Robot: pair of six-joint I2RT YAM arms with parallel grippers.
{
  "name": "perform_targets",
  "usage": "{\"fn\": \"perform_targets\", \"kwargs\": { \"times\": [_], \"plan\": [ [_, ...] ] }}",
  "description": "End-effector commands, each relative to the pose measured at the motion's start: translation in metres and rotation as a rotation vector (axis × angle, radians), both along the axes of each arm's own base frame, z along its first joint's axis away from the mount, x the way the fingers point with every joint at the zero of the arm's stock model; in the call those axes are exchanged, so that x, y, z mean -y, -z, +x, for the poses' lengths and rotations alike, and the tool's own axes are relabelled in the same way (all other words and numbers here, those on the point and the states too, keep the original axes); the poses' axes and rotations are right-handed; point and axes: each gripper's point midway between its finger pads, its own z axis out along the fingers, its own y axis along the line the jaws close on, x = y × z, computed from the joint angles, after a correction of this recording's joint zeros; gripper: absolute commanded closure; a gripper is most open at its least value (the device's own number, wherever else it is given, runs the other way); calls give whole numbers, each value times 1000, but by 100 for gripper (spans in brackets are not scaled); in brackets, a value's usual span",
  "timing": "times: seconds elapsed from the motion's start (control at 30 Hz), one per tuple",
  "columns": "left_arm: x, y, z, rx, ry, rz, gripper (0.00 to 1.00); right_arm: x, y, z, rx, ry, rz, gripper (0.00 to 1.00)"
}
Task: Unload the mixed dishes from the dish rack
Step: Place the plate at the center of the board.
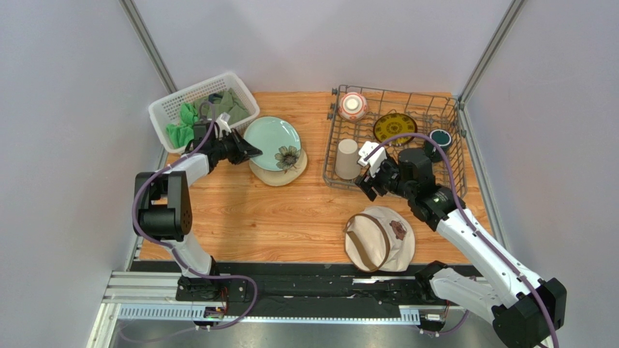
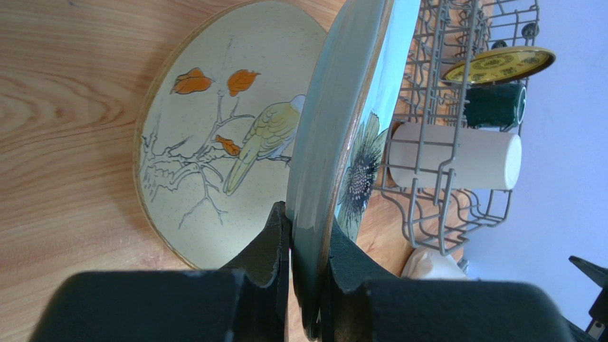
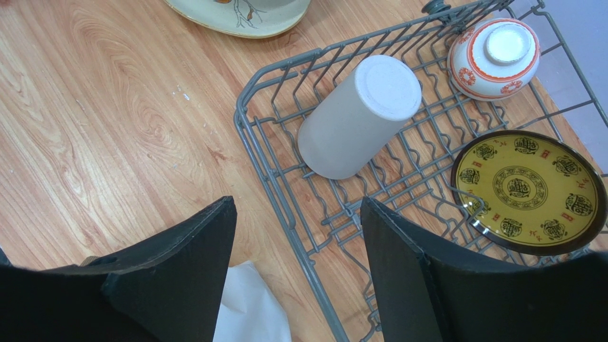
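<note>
My left gripper (image 1: pixel 251 152) (image 2: pixel 308 222) is shut on the rim of the pale green plate (image 1: pixel 272 139) (image 2: pixel 335 121), which is tilted over the cream bird plate (image 1: pixel 290 175) (image 2: pixel 214 142) on the table. The dish rack (image 1: pixel 452 123) (image 3: pixel 264 153) holds a beige tumbler (image 1: pixel 348 158) (image 3: pixel 357 114) standing upside down, a red-and-white bowl (image 1: pixel 353 106) (image 3: pixel 494 57) upside down, a small dark yellow-patterned plate (image 1: pixel 395 127) (image 3: pixel 532 189) and a dark green mug (image 1: pixel 440 137) (image 2: pixel 496 105). My right gripper (image 1: pixel 370 185) (image 3: pixel 296 203) hangs open and empty over the rack's near left corner, just short of the tumbler.
A white lattice basket (image 1: pixel 171 109) with green cloths stands at the back left, behind my left arm. A round beige hat (image 1: pixel 378 238) lies near the front edge, below my right gripper. Grey walls close in both sides and the back.
</note>
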Motion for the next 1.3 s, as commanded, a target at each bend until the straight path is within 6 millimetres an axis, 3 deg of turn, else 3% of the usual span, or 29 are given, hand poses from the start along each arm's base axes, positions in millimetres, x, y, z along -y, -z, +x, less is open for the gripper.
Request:
{"fn": "perform_targets", "kwargs": {
  "times": [0.0,0.27,0.63,0.87,1.27],
  "plan": [
    [2,-24,20,85,16,-86,100,-2,-11,6,57,-11,5,30],
    [8,-3,22,3,32,-136,100,0,-7,6,61,-14,-15,30],
    [8,4,19,-27,46,-125,100,0,-3,5,50,-27,-25,30],
    [5,13,12,-48,65,-90,81,-1,1,5,39,-33,-34,30],
    [4,12,13,-48,78,-65,62,-1,3,4,31,-34,-36,30]
  ]
}}
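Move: The left hand already holds the green plate by its rim. The place for it, the bird plate lying on the board, has its middle about 6 cm to this hand's right, 2 cm back and 8 cm below. The white basket's middle stands roughly 16 cm left and 12 cm ahead; the grey cup in the rack is some 27 cm right and 2 cm back. From the right hand, the bird plate lies about 28 cm left, 10 cm ahead and 17 cm below. Straight down goes the left hand, about 5 cm, lowering the held green plate onto the bird plate while the wrist tips the fingers some 10 degrees further downward. There the hand stays with its grip unchanged for a while, then opens the fingers partway to let the rim loose, hardly rising. ##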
